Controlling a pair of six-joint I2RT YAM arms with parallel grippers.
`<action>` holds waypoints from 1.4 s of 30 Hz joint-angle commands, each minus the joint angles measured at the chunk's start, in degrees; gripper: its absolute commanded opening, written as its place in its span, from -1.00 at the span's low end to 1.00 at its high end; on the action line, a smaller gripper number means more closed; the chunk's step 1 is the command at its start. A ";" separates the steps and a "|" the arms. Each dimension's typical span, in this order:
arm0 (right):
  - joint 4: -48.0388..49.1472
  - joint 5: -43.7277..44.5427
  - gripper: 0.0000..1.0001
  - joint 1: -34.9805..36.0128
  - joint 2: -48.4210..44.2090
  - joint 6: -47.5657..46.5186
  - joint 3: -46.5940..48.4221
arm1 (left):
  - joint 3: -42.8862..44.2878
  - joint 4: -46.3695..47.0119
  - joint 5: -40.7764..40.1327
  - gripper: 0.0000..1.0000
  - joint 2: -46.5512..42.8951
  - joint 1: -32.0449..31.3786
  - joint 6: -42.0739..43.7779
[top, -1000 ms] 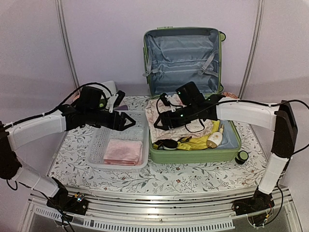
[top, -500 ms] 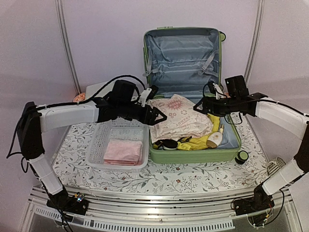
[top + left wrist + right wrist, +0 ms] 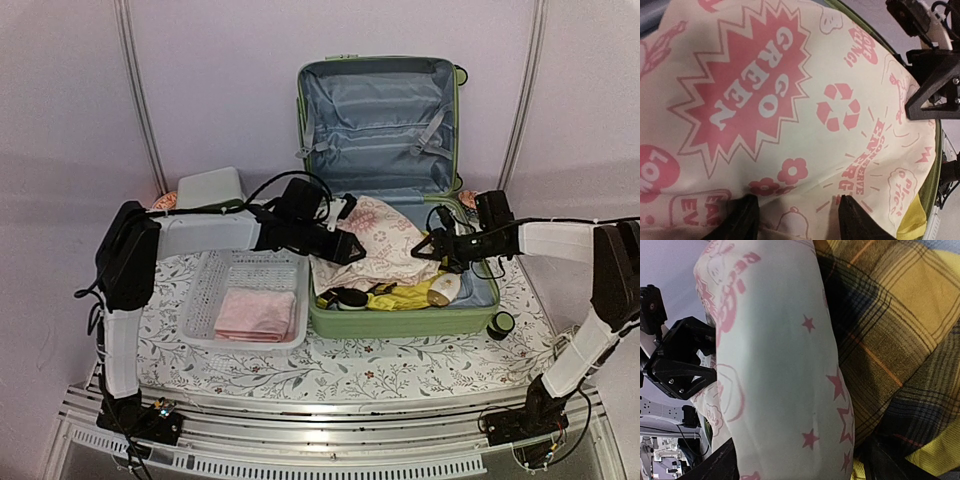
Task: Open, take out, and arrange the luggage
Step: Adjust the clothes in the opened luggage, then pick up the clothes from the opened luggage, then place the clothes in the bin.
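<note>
The luggage, a light-green suitcase, lies open with its lid upright at the back. A cream bag with pink prints rests on top of its contents. My left gripper is at the bag's left edge. In the left wrist view it stands open, fingertips apart on the printed cloth. My right gripper is at the bag's right edge. It is open, with the bag's edge between its fingers. Beside it lies a yellow plaid cloth.
A white perforated basket with a folded pink towel stands left of the suitcase. A white-and-green box sits behind it. A bottle and a black item lie in the suitcase's front. A small round green item sits at its right corner.
My left arm has reached right from over the basket to the bag's left edge. My right gripper left the bag's top, swung right, and has come to its right edge.
</note>
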 commanded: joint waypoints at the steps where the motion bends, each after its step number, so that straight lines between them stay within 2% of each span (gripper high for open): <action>1: 6.31 -8.18 0.66 -0.23 3.65 1.53 -2.17 | 0.31 -5.44 -3.89 0.14 1.22 0.77 -1.14; 4: 9.09 -12.20 0.57 -0.23 4.89 2.93 -2.94 | -0.03 -5.46 -3.53 0.13 1.51 0.63 -1.30; 7: 11.39 -14.67 0.33 -0.23 4.45 5.07 -3.45 | -0.75 -4.26 -2.42 0.13 1.17 0.49 -1.02; 9: 11.44 -15.29 0.03 -0.23 3.47 5.83 -3.12 | -1.40 -3.38 -1.76 0.13 0.27 0.24 -0.74; 10: 11.14 -15.55 -0.23 -0.23 2.39 6.33 -2.83 | -1.71 -2.94 -1.39 0.14 -0.36 0.08 -0.52; 12: 10.48 -15.99 -0.57 -0.25 0.47 7.25 -1.82 | -2.61 -1.87 -0.94 0.15 -2.10 -0.19 0.13; 13: 10.46 -16.34 -0.72 -0.21 -0.92 7.69 -1.31 | -3.12 -1.44 -0.72 0.15 -3.25 -0.28 0.48; 14: 10.81 -16.67 -0.77 -0.14 -2.52 8.88 -0.92 | -3.68 -0.85 -0.62 0.17 -4.60 -0.41 0.85; 21: 16.29 -14.99 -0.91 0.92 -12.69 21.88 1.67 | -11.89 6.32 -1.63 0.34 -18.68 -1.01 2.02; 26: 17.36 -9.23 -0.93 3.33 -17.04 28.10 3.27 | -13.67 7.63 -5.17 0.60 -24.84 -4.89 7.42; 31: 16.13 -7.50 -0.93 4.72 -17.71 28.79 4.89 | -14.33 8.38 -15.48 0.72 -26.65 -10.35 14.50; 35: 15.21 -6.93 -0.93 5.25 -17.87 28.90 5.15 | -14.94 9.49 -19.62 0.96 -26.32 -12.83 17.80; 39: 14.49 -6.59 -0.93 5.49 -18.22 28.52 5.08 | -16.08 11.23 -24.32 0.97 -26.14 -14.35 17.11; 42: 14.00 -6.26 -0.93 5.48 -18.42 28.11 4.99 | -17.54 14.47 -23.95 0.97 -26.50 -14.91 18.04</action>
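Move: The patterned cloth lies bunched in the open suitcase between the two hands. Its middle is about 10 cm to the right hand's left, 2 cm farther out and 3 cm lower; its right end already stands between that hand's open fingers. From the right hand, the yellow clothes lie some 9 cm back and 5 cm left, and the white bottle 8 cm back and 4 cm right. From the left hand, the cloth's middle is about 5 cm right, 2 cm ahead and 3 cm lower. Down and left by a couple of centimetres first, the right hand shuts its fingers on the cloth's right end, then lifts it nearly 20 cm while easing back slightly and rolling its left side up. The left hand waits among the cloth's left folds, then comes free empty, rising about 16 cm and drawing back 10 cm as its fingers open wide and swing forward and up. ##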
